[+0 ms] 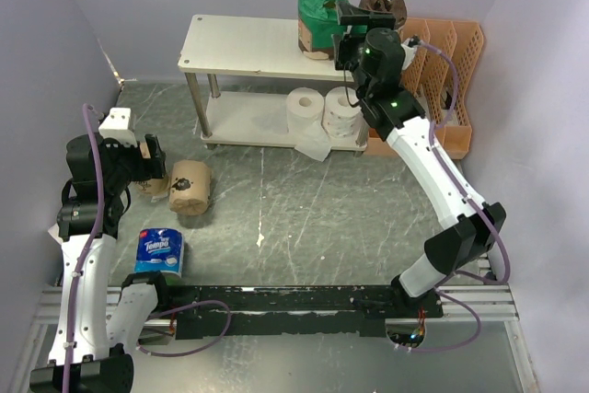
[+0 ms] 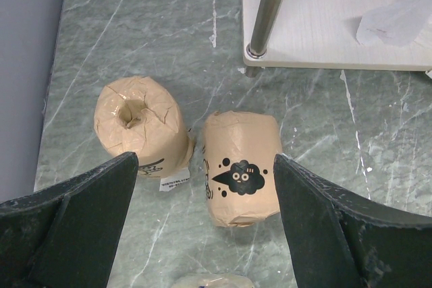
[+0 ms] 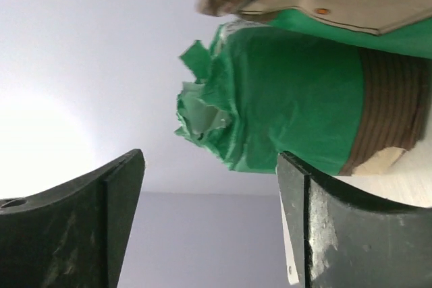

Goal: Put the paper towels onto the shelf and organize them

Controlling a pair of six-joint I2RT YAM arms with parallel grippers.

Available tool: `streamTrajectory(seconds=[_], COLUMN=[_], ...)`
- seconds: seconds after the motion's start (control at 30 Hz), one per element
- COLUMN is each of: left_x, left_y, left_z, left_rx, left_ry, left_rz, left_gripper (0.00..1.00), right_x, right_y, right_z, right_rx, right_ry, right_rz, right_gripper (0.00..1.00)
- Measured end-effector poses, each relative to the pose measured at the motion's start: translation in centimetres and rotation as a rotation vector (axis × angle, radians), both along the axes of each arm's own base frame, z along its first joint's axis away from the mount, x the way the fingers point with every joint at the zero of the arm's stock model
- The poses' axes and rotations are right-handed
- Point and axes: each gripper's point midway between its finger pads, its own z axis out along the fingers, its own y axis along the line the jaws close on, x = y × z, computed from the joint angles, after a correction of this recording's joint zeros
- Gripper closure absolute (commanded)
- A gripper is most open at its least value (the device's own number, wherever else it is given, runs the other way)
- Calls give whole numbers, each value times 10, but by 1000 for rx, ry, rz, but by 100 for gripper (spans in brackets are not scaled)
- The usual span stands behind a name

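Note:
The shelf stands at the back. A green-wrapped paper towel roll sits on its top board, and a second brown-topped roll shows behind my right gripper. That gripper is open, its fingers apart just short of the green roll. Two bare white rolls stand on the lower tier. My left gripper hangs open above two tan rolls, one upright, one lying. A blue Tempo roll stands near the left arm.
An orange slotted rack stands right of the shelf, close behind the right arm. A loose tail of white paper hangs off the lower tier. A shelf post rises just beyond the tan rolls. Grey walls close in on both sides.

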Motion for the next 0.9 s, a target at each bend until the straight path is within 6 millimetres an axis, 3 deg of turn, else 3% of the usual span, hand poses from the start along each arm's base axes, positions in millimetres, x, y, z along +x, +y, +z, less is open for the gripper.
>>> streamTrajectory(seconds=[0.13, 0.2, 0.3, 0.4, 0.47, 0.53, 0.63, 0.77, 0.83, 0.9], left_x=[0, 0, 0, 0, 1, 1, 2, 1, 0, 0], left_y=[0, -1, -1, -1, -1, -2, -5, -6, -7, -9], left_z=[0, 0, 0, 0, -1, -2, -4, -6, -7, -8], left_rx=[-1, -3, -3, -3, -1, 1, -5, -16, -20, -25], left_ry=[0, 0, 0, 2, 4, 7, 16, 23, 26, 33], left_rz=[-1, -5, -7, -6, -11, -27, -48, -64, -76, -91], left_gripper=[6, 6, 7, 6, 6, 6, 6, 6, 6, 6], right_x=[-15, -33, -77, -126, -141, -140, -139, -158, -168, -177], right_y=[3, 13, 47, 94, 113, 119, 125, 127, 134, 151], right_z=[19, 29, 31, 9, -20, -58, -142, -240, -269, -284], right_rx=[-104, -200, -379, -615, -771, -905, -1096, -1287, -1382, -1486], right_ry=[-83, -133, -210, -286, -312, -290, -198, -119, -126, -173], right_rz=[31, 61, 141, 279, 360, 414, 519, 681, 747, 780], right_gripper=[1, 0, 0, 0, 0, 0, 0, 0, 0, 0])
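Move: The brown sheep-print roll lying on the table is roughly 36 cm to the right hand's left, 11 cm back and 43 cm below. The upright brown roll stands some 10 cm left of it and 3 cm farther out, the Tempo pack about 4 cm left and 19 cm nearer. The green roll on the shelf top is 8 cm ahead of the right hand, 3 cm left, 12 cm lower. From the left hand, the sheep-print roll is about 8 cm ahead, 6 cm right, 22 cm below. Rising a few centimetres and backing away from the green roll, the right hand spreads its fingers to full width, then swings back and left in front of the shelf and plunges, ending nearly 30 cm lower, towards the sheep-print roll. The wrist rolls some 85 degrees, right side up, bringing the stacked fingers side by side, aimed forward-left and slightly down, touching nothing. ##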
